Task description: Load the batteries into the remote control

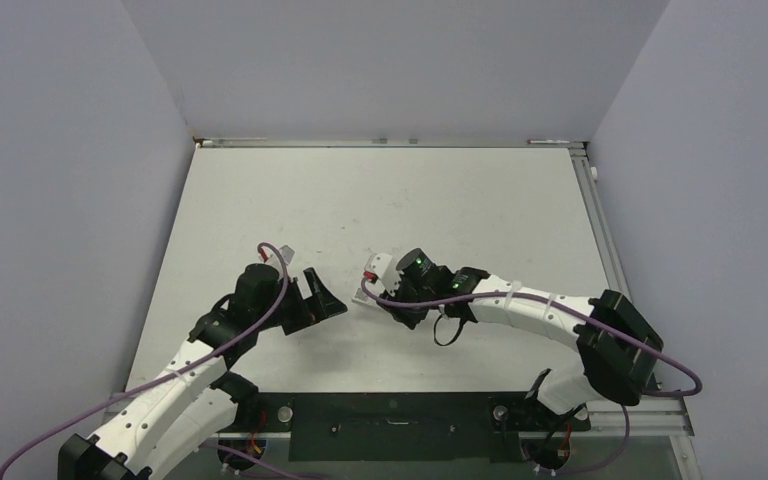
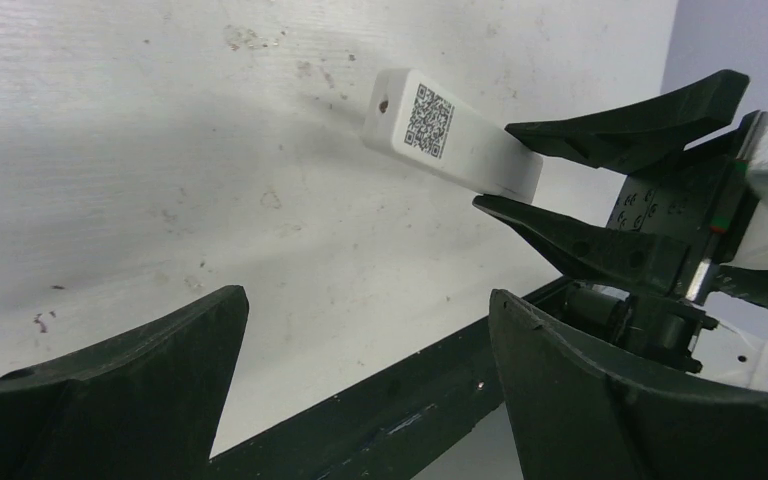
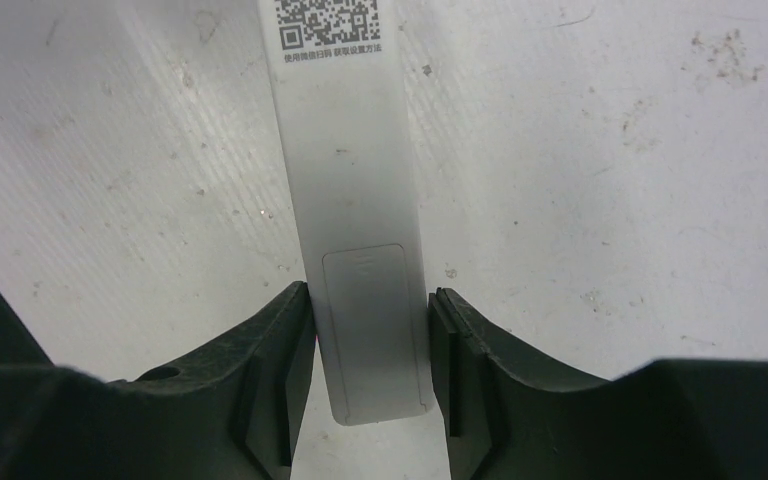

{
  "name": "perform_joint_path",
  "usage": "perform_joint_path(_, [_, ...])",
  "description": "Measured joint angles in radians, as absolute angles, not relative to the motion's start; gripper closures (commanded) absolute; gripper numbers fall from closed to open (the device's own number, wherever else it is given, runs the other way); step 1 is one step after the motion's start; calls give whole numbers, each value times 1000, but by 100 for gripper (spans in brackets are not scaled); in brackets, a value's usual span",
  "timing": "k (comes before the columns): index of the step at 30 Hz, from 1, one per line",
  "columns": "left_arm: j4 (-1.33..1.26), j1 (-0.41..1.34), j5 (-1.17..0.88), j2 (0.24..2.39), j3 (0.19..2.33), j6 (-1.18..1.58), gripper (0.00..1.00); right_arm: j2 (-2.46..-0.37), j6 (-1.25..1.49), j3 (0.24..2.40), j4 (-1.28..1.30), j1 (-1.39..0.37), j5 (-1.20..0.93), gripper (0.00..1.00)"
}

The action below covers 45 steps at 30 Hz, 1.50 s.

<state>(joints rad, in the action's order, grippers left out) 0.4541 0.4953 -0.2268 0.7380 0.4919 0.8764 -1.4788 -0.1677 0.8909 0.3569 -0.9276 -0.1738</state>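
The remote control (image 2: 440,135) is a slim white bar, held above the table with its back side showing. That back carries a QR code and an outlined panel (image 3: 370,330) near the gripped end. My right gripper (image 3: 370,300) is shut on the remote control's end, one finger on each long edge. Seen from the left wrist, the right gripper (image 2: 492,165) comes in from the right and the bar points up and left. My left gripper (image 2: 367,300) stands wide open and empty, just left of the right gripper in the top view (image 1: 328,300). The batteries are out of view.
The white table (image 1: 410,200) is scuffed and stained. A black rail (image 1: 390,425) runs along its near edge between the arm bases. Lilac walls close in the left, back and right sides.
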Motion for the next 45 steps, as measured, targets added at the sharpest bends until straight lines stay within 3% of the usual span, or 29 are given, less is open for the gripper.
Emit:
perform_joint_path(26, [-299, 489, -565, 809, 324, 1136, 4, -1116, 466, 684, 72, -869, -327, 91])
perform_joint_path(37, [-551, 489, -612, 833, 285, 1220, 5, -1079, 729, 537, -239, -830, -518, 91])
perform_joint_path(45, [-662, 488, -636, 833, 267, 1262, 11, -1085, 919, 455, -526, -824, -607, 91])
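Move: The right hand already holds the remote by its battery-cover end, so the remote's middle sits about 4 cm to that hand's left and 2 cm ahead, near its height. The left gripper's open fingers are some 14 cm to the right hand's left, roughly 1 cm back and 5 cm higher. Counted from the left hand, the remote's middle lies about 10 cm to the right, 2 cm ahead and 5 cm below. Upward and back, the right hand lifts the remote about 14 cm, easing some 6 cm back and slightly left towards the left gripper, its grip kept while the wrist swings from pointing down-left to level left. The left hand, still empty and wide open, rises and reaches right to meet the remote, its wrist levelling by some 45 degrees. ##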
